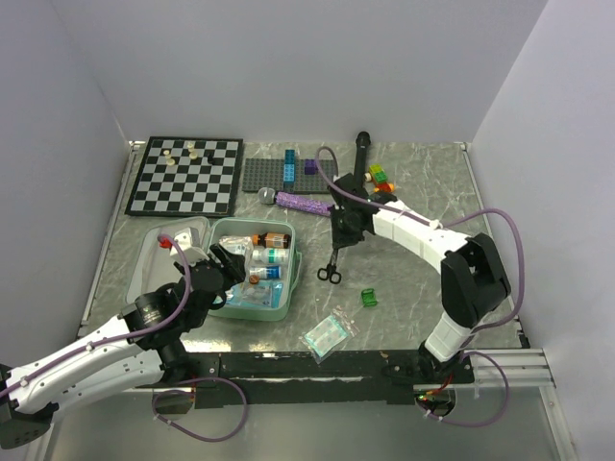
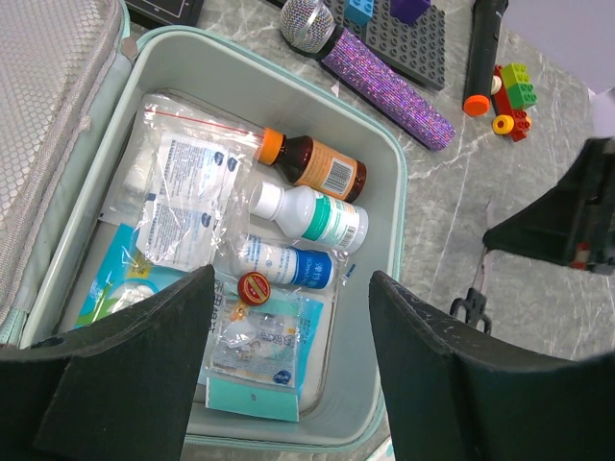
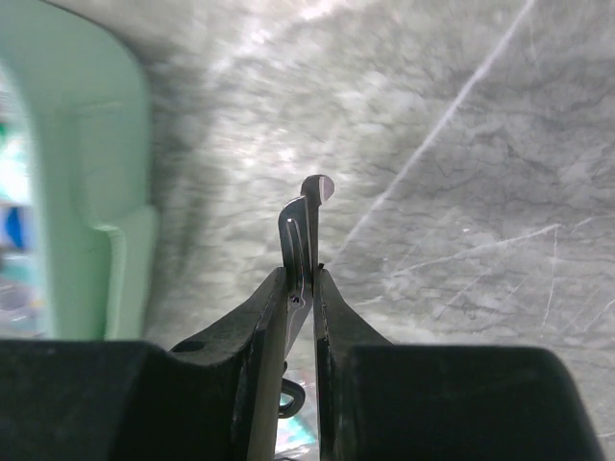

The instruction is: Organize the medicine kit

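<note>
The mint-green medicine kit (image 1: 291,274) lies open left of centre, its lid (image 1: 154,257) folded out to the left. Inside are a brown bottle (image 2: 317,165), a white bottle with a green label (image 2: 317,216), a blue-and-white bottle (image 2: 288,262), clear sachets (image 2: 187,197) and a small red tin (image 2: 254,286). My left gripper (image 1: 224,261) hovers open over the kit's near half (image 2: 290,280), holding nothing. My right gripper (image 1: 337,248) is shut on the blades of small scissors (image 3: 306,206), just right of the kit (image 3: 86,173). The black handles (image 1: 329,275) hang down.
At the back stand a chessboard (image 1: 185,175) and a grey building plate (image 1: 279,175). A purple glitter microphone (image 1: 298,202), a black microphone (image 1: 362,154) and toy bricks (image 1: 381,180) lie near them. A green cube (image 1: 369,298) and a clear packet (image 1: 329,335) lie near the front.
</note>
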Available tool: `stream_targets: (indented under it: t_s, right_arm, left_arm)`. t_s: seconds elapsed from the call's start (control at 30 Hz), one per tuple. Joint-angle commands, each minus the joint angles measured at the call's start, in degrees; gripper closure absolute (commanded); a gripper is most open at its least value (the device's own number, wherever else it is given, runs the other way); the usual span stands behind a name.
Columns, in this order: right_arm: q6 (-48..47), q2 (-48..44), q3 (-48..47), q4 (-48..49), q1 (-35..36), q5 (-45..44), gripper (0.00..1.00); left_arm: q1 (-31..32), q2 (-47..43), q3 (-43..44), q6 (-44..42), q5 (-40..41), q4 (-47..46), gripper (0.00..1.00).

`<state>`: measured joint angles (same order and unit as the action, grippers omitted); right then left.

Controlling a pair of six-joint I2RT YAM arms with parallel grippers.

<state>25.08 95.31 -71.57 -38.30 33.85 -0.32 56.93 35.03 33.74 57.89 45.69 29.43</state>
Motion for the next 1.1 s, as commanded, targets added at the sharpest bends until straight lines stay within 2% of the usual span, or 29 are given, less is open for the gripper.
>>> stream_targets:
  t_s: [0.0,0.27,0.47,0.83,1.07]
  right_arm:
    - [1.02,-4.43,-5.41,-2.38,1.31,2.16,0.86]
    - [2.60,-2.06,-14.63,-4.41,6.93,4.01,0.86]
    - [3.48,4.52,-24.39,-5.02,12.64,6.20,0.86]
    - [4.54,19.82,-38.72,-4.15,16.25,10.60,0.86]
    - [4.98,25.10,-41.46,-4.59,16.78,12.97,0.84]
  left_arm:
    - [-0.15,-0.31,1.51,-0.32,0.19,-0.78,0.30]
    - [-0.15,-1.45,1.95,0.47,0.27,0.45,0.30]
    - [-0.15,-3.29,2.39,1.61,1.15,2.47,0.30]
    - [-0.15,-6.20,3.35,3.55,2.47,7.74,0.30]
    - [-0.15,-8.13,2.39,5.13,3.18,9.42,0.30]
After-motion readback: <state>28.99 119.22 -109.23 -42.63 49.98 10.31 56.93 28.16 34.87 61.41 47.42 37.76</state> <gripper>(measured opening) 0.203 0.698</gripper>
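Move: The right hand already grips the scissors some 8 cm over the table; the middle of the open medicine box lies about 22 cm to its left and 5 cm nearer the base, roughly 5 cm lower. Inside, the brown bottle is 17 cm left and 3 cm ahead of the hand, with the white bottle 17 cm left and 1 cm back. The purple microphone lies 10 cm left, 12 cm ahead. From the left hand, the box's middle is about 6 cm ahead, 2 cm right and well below. Keeping its pinch on the scissor blades, handles hanging towards the base, the right hand sweeps some 20 cm left to above the box, arching up about 11 cm and then sinking 6 cm towards the contents, while turning nearly 20 degrees counter-clockwise and rolling its left side up. The open left hand eases a little left and back. ##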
